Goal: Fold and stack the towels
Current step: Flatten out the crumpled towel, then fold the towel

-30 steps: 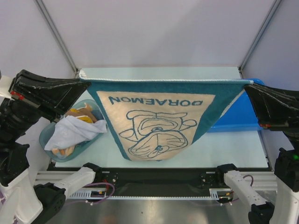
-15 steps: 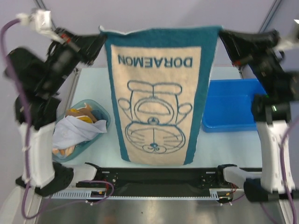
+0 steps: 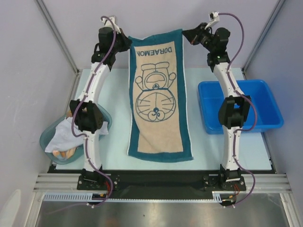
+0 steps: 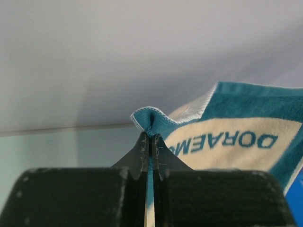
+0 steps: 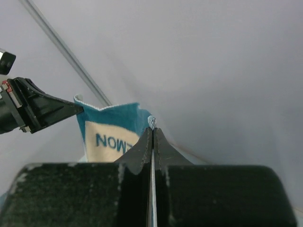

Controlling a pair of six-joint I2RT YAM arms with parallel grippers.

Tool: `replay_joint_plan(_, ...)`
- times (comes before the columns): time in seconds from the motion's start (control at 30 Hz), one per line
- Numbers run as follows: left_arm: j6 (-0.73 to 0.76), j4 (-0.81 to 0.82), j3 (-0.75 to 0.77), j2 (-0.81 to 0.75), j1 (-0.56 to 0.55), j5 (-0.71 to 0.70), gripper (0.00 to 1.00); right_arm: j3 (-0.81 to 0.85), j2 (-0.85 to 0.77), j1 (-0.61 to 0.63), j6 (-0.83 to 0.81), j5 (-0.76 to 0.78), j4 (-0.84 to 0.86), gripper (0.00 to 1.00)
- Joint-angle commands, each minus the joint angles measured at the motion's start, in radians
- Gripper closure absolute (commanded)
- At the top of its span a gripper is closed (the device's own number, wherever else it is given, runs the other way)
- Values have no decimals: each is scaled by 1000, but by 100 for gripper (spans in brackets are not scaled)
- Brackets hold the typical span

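Observation:
A teal towel [image 3: 156, 99] with a cream panel, a cartoon drawing and the word "DORAEMON" stretches lengthwise down the middle of the table. Both arms reach far back. My left gripper [image 3: 127, 42] is shut on the towel's far left corner and my right gripper [image 3: 185, 35] on its far right corner. In the left wrist view the gripper [image 4: 150, 135] pinches a teal fold of the towel [image 4: 236, 137]. In the right wrist view the gripper [image 5: 152, 128] nips a hem of the towel [image 5: 111, 130]. More towels, a white one [image 3: 61, 135] on top, lie bunched in the tub.
A translucent teal tub [image 3: 46, 144] sits at the left front of the table, beside the left arm. A blue plastic bin [image 3: 265, 104] stands at the right, behind the right arm. The back wall rises close behind both grippers.
Both arms have swung from near the camera to the back of the table. The towel went with them, from hanging wide in front to stretched lengthwise over the table.

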Motion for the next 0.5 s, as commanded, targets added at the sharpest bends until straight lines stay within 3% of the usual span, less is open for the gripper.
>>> replay_joint_plan(0.0, -10, 187, 102, 1, 30, 32, 100, 172, 60, -16, -55, -37, 63, 100)
replay_joint_plan(0.1, 8, 233, 56, 26, 44, 84, 100, 114, 64, -20, -91, -54, 129, 100)
replay_joint_plan(0.23, 37, 325, -60, 23, 44, 147, 100, -94, 12, -28, -104, -64, 238, 100)
replay_joint_plan(0.47, 33, 365, -214, -17, 44, 207, 100, -240, -25, -36, -110, -124, 270, 100)
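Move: Both hands already hold the towel's two far corners. The strip of table at its far edge, where the towel is headed, lies nearly under them, perhaps 3 cm ahead and some 22 cm below the left hand, 27 below the right. The towel's free hem trails about 52 cm back, 16 cm right of the left hand and 12 left of the right. The laundry basket is some 41 cm back and 26 left of the left hand; the blue bin is 23 back and 32 right of the right. With the forward fling nearly spent, both arms ease about 2–3 cm farther out and then bring the pinched corners down towards the far end of the table, the right hand sinking some 10 cm and the left only about 4, with a slight rise partway. Both grippers stay shut on their corners, and the left wrist swings a few degrees clockwise while the towel trails open behind the hands. ##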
